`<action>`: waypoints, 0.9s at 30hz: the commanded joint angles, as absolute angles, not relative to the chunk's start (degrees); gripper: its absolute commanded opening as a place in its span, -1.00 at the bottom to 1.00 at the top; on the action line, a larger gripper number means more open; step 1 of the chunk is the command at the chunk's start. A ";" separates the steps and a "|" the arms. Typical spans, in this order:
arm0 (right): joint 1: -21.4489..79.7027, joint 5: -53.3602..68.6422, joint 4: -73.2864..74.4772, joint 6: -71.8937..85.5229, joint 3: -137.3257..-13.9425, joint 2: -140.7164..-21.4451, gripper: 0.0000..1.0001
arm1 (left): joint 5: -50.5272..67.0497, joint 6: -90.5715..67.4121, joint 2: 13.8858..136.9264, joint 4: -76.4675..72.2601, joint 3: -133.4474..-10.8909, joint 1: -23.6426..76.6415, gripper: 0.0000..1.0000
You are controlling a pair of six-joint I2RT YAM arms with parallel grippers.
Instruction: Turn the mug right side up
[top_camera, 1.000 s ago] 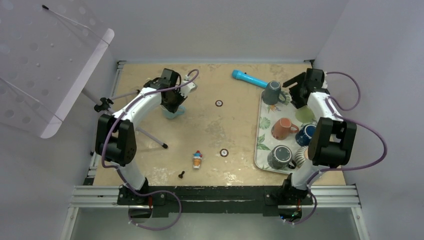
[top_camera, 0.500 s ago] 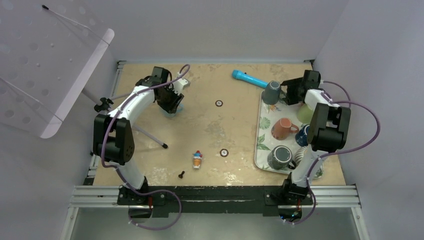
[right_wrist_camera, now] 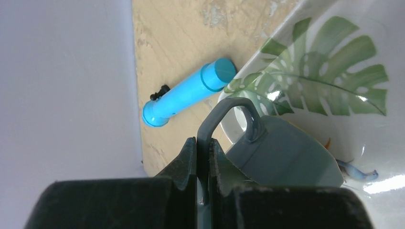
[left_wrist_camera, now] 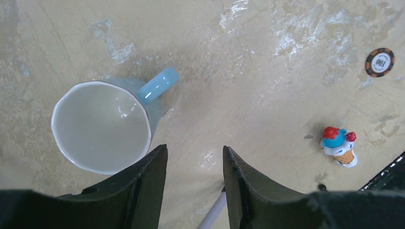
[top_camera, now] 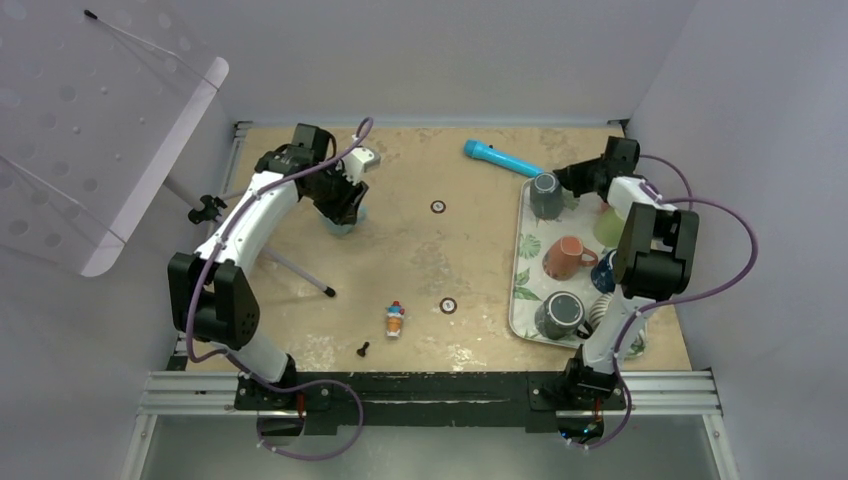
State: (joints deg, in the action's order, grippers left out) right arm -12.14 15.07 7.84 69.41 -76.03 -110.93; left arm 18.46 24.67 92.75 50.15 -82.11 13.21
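Observation:
A grey mug [top_camera: 546, 195] stands mouth down on the far corner of the leaf-patterned tray [top_camera: 516, 300]. My right gripper [top_camera: 572, 185] is shut on its handle [right_wrist_camera: 224, 107], and the grey body [right_wrist_camera: 286, 157] lies just past the fingers. The right gripper [right_wrist_camera: 204, 140] pinches the thin handle loop between both pads. At the far left a light blue mug [left_wrist_camera: 102, 126] sits upright on the table with its mouth facing up. My left gripper [left_wrist_camera: 193, 148] hangs above and beside it, open, with only bare table between the fingers.
The tray also holds an orange mug [top_camera: 567, 257], a dark grey mug [top_camera: 560, 313] and a blue mug [top_camera: 610, 268]. A blue cylinder [top_camera: 498, 157] lies beside the tray's far corner. A small toy figure [top_camera: 396, 319], two poker chips [top_camera: 438, 207] and a white stand leg [top_camera: 300, 275] lie mid-table.
My right gripper has reached the grey mug and closed on its handle. The left gripper has opened, let go of the light blue mug and risen.

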 commanded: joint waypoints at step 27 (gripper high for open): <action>26.22 61.38 -17.11 4.92 -62.56 -67.55 -1.00 | 59.80 30.93 81.39 76.93 -104.65 13.44 0.70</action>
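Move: The right fingers already pinch the gray mug's handle, its body about 4 cm left, 3 cm back and slightly lower. The clear middle of the table, marked by the far poker chip, lies roughly 29 cm left, 5 cm back; the blue microphone is 13 cm left, 6 cm ahead, the orange mug 17 cm back, 2 cm right. From the left hand, the gray mug lies some 48 cm right, 11 cm ahead, 10 cm lower. Right hand swings the gray mug some 30 cm left, up and back; left hand rises 15 cm, opening wider. ##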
